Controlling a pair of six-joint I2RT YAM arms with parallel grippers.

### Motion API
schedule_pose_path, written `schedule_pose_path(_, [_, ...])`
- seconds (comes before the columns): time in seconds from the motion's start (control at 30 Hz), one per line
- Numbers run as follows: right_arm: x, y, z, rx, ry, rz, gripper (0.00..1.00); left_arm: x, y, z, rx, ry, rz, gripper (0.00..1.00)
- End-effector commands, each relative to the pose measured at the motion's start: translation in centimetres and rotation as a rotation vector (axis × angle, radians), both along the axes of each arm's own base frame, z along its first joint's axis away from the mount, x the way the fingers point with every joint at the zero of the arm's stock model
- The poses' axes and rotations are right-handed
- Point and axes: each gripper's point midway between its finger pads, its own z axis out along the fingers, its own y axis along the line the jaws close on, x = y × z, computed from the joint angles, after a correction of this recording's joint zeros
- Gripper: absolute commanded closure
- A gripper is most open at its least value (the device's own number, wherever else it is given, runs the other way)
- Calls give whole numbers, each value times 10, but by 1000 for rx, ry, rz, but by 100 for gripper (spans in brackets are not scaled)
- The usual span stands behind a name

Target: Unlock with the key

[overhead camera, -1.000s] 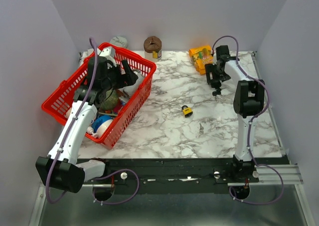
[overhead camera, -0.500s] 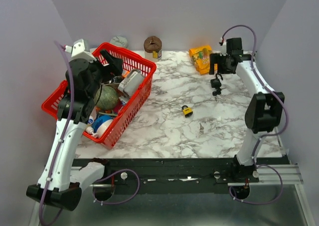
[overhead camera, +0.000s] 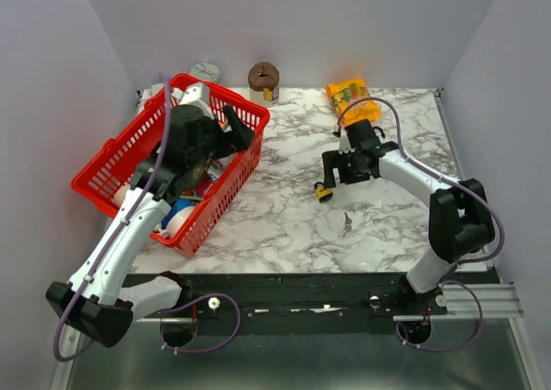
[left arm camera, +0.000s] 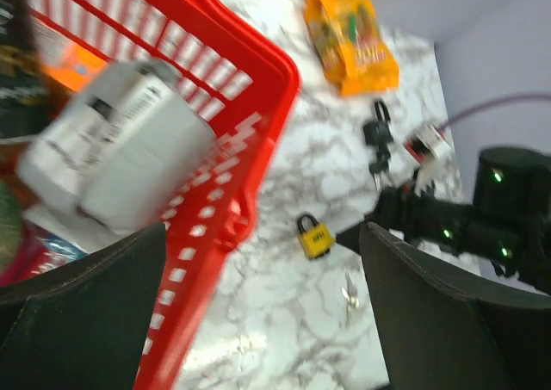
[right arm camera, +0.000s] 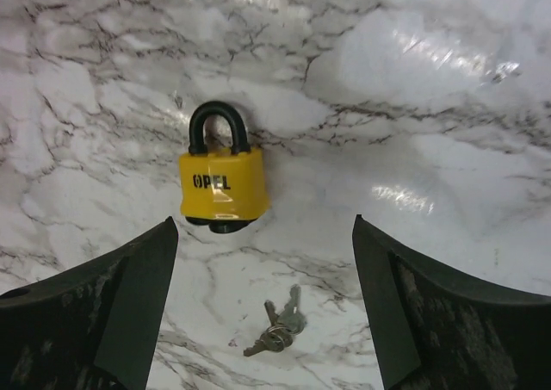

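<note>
A yellow padlock (overhead camera: 323, 192) with a black shackle lies flat on the marble table (overhead camera: 284, 226). A small bunch of keys (overhead camera: 348, 223) lies just right and nearer of it. In the right wrist view the padlock (right arm camera: 222, 183) lies ahead of the fingertips and the keys (right arm camera: 277, 334) lie on the table between my fingers. My right gripper (overhead camera: 331, 173) hangs open just above the padlock, holding nothing (right arm camera: 263, 222). My left gripper (overhead camera: 237, 132) is open over the red basket's right rim (left arm camera: 263, 231). From there the padlock (left arm camera: 314, 237) and the keys (left arm camera: 349, 294) show.
The red basket (overhead camera: 215, 205) at the left holds a white bottle (left arm camera: 120, 149), a green ball and other items. An orange packet (overhead camera: 351, 97) and a brown object (overhead camera: 264, 76) sit at the back. A small black object (left arm camera: 377, 136) lies near the packet.
My right arm swung from the back right toward the middle and rose a little, over the padlock. My left arm shifted above the basket toward its right rim. Both grippers stayed open.
</note>
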Motion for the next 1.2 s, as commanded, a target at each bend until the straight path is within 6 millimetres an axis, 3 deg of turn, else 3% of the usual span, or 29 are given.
schedule_pose_path(0.0, [3,17,6,61,-54,-16,10,-11,-51,-16,-24,72,-109,2])
schedule_pose_path(0.07, [4,22,1,58,-56,-1,10,-15,-74,-24,-67,109,-151,2])
schedule_pose_path(0.17, [7,28,-7,35,-54,18,10,-18,-90,-24,-59,108,-194,2])
schedule_pose_path(0.3, [4,20,-11,-1,-28,-54,12,-16,-89,-14,-29,88,-200,2])
schedule_pose_path(0.47, [-16,7,-9,-20,-4,-90,17,-17,-92,-18,-19,99,-218,2])
schedule_pose_path(0.57, [-37,-6,-7,-36,13,-130,20,-16,-93,-20,-10,103,-223,2])
schedule_pose_path(0.73, [-78,-20,-20,-34,102,-199,25,-20,-100,-29,-6,130,-264,2])
schedule_pose_path(0.97, [-100,-20,-36,-13,179,-229,38,-28,-105,-39,4,158,-295,2])
schedule_pose_path(1.17, [-108,-15,-47,-6,214,-245,41,-31,-103,-43,17,171,-298,2])
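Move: Behind and below the empty right hand lies the small key ring, about 9 cm back, 3 cm to the right and 6 cm down. The yellow padlock stands about 2 cm back and 3 cm left of that hand; the black padlock, with its own keys, lies some 18 cm ahead and 14 cm right. From the left hand, high over the basket's rim, the key ring is roughly 32 cm right, 6 cm back and 30 cm down. Drawing back about 10 cm from beside the yellow padlock, after a slight drift left, the right hand sinks some 4 cm towards the key ring, turning a little clockwise and tipping steeper while its wide-open fingers close by about a third without gripping. The left hand, open and empty, swings some 10 cm right, away from the basket, and slightly down. ##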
